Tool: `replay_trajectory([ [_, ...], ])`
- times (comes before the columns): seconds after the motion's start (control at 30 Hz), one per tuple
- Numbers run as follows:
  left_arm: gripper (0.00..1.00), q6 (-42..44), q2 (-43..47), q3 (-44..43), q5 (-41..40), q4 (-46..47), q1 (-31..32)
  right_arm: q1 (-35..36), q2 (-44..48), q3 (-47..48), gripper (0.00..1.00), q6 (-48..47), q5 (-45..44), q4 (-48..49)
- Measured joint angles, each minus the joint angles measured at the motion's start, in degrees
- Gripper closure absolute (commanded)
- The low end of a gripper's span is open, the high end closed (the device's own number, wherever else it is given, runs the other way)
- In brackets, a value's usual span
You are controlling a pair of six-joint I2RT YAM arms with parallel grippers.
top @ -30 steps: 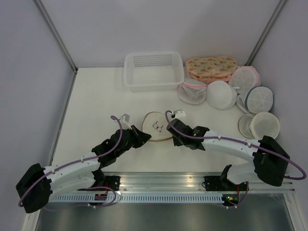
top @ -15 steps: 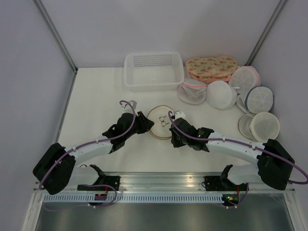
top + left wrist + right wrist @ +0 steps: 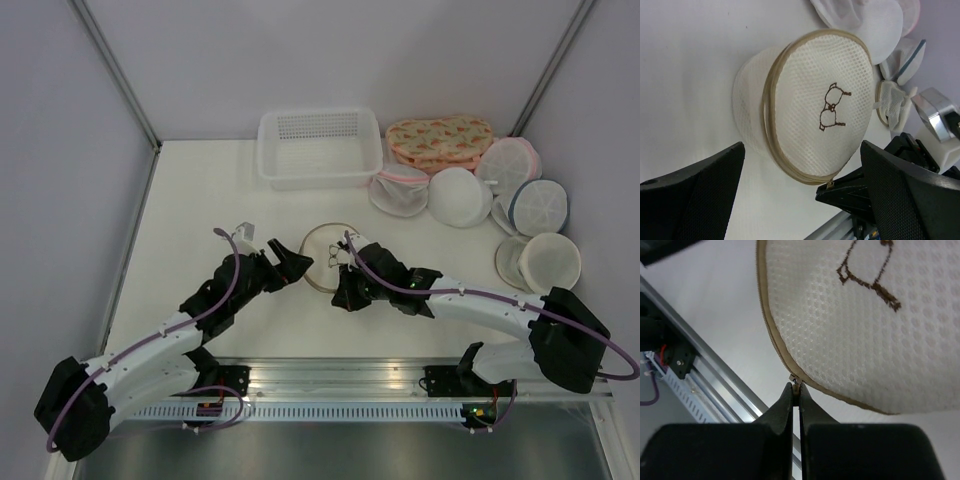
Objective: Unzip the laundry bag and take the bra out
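Note:
The laundry bag (image 3: 322, 254), a round cream mesh pouch with a tan rim and a brown embroidered bra mark, lies at the table's middle. In the left wrist view the laundry bag (image 3: 825, 100) lies with its marked face up. My right gripper (image 3: 796, 388) is shut on the small metal zip pull (image 3: 796, 381) at the bag's near rim; from above the right gripper (image 3: 340, 291) sits just below the bag. My left gripper (image 3: 292, 261) is open beside the bag's left edge, with nothing between its fingers (image 3: 695, 200). The bra is hidden.
A white perforated basket (image 3: 320, 148) stands at the back. A floral orange pouch (image 3: 438, 140) and several white dome pouches (image 3: 460, 197) crowd the back right. The aluminium rail (image 3: 340, 375) runs along the near edge.
My left gripper has opened, let go of the bag's left rim and drawn back a little. My right gripper has pulled the zip pull along the rim toward the near left.

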State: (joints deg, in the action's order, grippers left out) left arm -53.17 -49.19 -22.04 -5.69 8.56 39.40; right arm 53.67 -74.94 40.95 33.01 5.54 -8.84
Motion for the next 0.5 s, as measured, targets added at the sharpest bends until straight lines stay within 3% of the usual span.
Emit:
replay_trajectory([
  [0.33,0.04,-7.76,-6.10,3.04,6.67,1.46,3.17,0.17,-4.50,-0.42,1.00,1.62,10.75,11.41],
  [0.43,0.23,-8.46,-7.41,3.04,7.48,2.71,3.52,0.46,-5.09,-0.42,1.00,1.90,11.89,12.76],
  [0.47,0.45,-8.74,-7.72,3.04,7.63,3.08,3.56,0.68,-5.20,-0.42,1.00,1.90,12.13,13.03],
  [0.5,0.58,-9.31,-7.98,3.04,7.78,3.63,3.54,0.96,-5.29,-0.42,0.99,1.90,12.20,13.11],
])
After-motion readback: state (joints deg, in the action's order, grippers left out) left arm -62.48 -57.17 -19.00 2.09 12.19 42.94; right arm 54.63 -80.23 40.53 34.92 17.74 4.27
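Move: The laundry bag's zipped edge beside the zip pull, where the open left fingers are headed, lies about 5 cm back, 6 cm right and 6 cm below the left hand. The zip pull, already pinched by the right fingers, is some 7 cm back, 8 cm right and 6 cm below the left hand. From the right hand, that edge is about 2 cm ahead and 2 cm left at its height; the bag's middle is some 8 cm ahead, 2 cm left and slightly lower. The left hand sinks about 5 cm while drawing back and to the right some 3 cm each way onto the zipped edge beside the right fingers, its fingertips tipping down roughly 15 degrees; it comes in wide open, and only as it settles do the fingers begin to close, one on each side of the edge. Meanwhile the right hand keeps its pinch on the zip pull and carries it about 5 cm left, towards the left gripper, with a slight draw back and rise, rolling its left side up and turning a little counter-clockwise. ##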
